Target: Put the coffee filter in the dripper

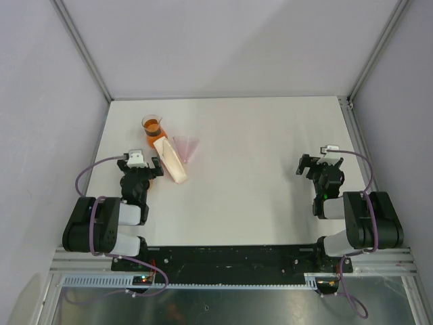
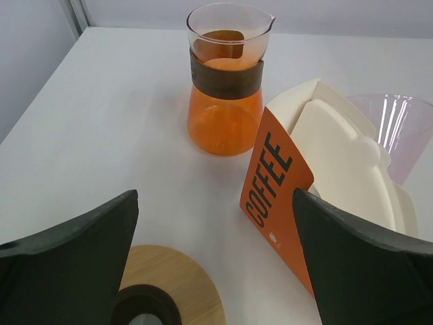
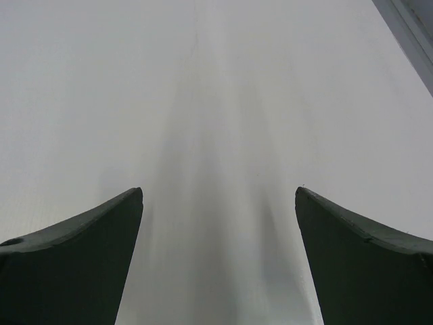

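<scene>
The dripper point(image 1: 187, 146), a translucent pink cone, lies on its side at the back left of the table, and its rim shows in the left wrist view point(image 2: 400, 128). Against it leans a cream stack of folded filters point(image 1: 170, 160) in an orange "COFFEE" sleeve point(image 2: 274, 181). No single loose coffee filter shows apart from the stack. My left gripper point(image 1: 153, 166) is open and empty, just left of the stack, with the sleeve near its right finger point(image 2: 215, 196). My right gripper point(image 1: 306, 164) is open and empty over bare table at the right point(image 3: 220, 191).
A clear glass beaker tinted orange point(image 1: 153, 126) with a dark band point(image 2: 225, 78) stands behind the stack. A round wooden disc with a black ring point(image 2: 172, 288) lies under my left gripper. Grey walls and metal posts enclose the table point(image 1: 270, 203).
</scene>
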You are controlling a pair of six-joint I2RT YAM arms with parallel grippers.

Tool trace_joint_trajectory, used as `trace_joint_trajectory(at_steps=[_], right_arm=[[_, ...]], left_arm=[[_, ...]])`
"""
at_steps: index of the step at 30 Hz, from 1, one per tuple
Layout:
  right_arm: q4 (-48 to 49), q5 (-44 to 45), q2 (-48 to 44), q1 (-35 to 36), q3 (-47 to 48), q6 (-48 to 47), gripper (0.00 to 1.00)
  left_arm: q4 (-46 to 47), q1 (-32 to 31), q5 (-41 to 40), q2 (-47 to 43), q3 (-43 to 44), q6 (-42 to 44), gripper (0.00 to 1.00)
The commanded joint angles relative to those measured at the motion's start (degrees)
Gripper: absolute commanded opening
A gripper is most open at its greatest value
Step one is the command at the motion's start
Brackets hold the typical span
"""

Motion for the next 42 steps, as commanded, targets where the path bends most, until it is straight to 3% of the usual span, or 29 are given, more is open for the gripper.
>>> trace_joint_trajectory(at_steps=[1,6,10,14,16,21,25,29,35,42], right_arm=[[1.3,1.1,0.3,-0.2,0.7,-0.7,0.99],[-3.0,2.1,-5.3,0.4,1.2,-0.9,0.99],[-14.6,1.5,-14.9,1.8,4.1,-0.2,0.99],[-28.0,-2.3,-22.9,2.0,10.4,4.7,0.99],[-36.3,-2.1,-25.0,2.3,15.0,7.5,0.98],[-53.6,-2.3,-26.3,4.7,26.3,12.0,0.94],[-61.7,-4.2,-26.1,8.0,31.1,11.4,0.94],[-65.1,-6.0,-26.2,9.8,32.6,11.0,0.94],[-66.0,-10.2,-25.3,11.1,32.7,8.3,0.94],[-66.6,-9.9,-24.0,11.8,32.8,6.7,0.95]], left_arm=[[2.4,0.3,0.6,-0.1,0.5,1.7,1.0],[2.4,0.3,0.6,-0.1,0.6,1.7,1.0],[1.4,0.8,-0.6,-1.8,0.6,1.5,1.0],[-15.7,7.7,6.6,-10.6,6.8,-4.1,1.0],[-21.4,11.9,13.3,-11.8,10.5,-4.1,1.0],[-41.5,14.6,16.1,-11.3,24.5,-0.1,0.99],[-61.4,14.1,23.0,-7.0,40.2,3.9,0.88],[-75.4,10.5,19.9,0.0,53.7,5.0,0.79],[-79.1,6.5,10.1,11.5,66.1,2.4,0.75],[-85.4,6.4,7.7,21.4,76.7,2.3,0.63]])
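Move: The carafe stands about 15 cm ahead of the left hand and 2 cm to its right, its middle some 3 cm lower. The coffee filter box is around 5 cm ahead and 9 cm right, with the clear pink dripper 10 cm ahead and 14 cm right; the wooden coaster lies 3 cm back and 4 cm left. From the right hand, the dripper is roughly 8 cm ahead and 46 cm left. Towards the carafe's rim goes the left hand, forward some 16 cm in an arc that climbs about 14 cm and then sinks 6, while it tips nearly 30 degrees down and narrows its fingers to about two-thirds open, no touch yet visible. The right hand, still open, rises, then swings left towards the dripper, dipping and turning counter-clockwise, to end about 12 cm higher and 10 cm left. ##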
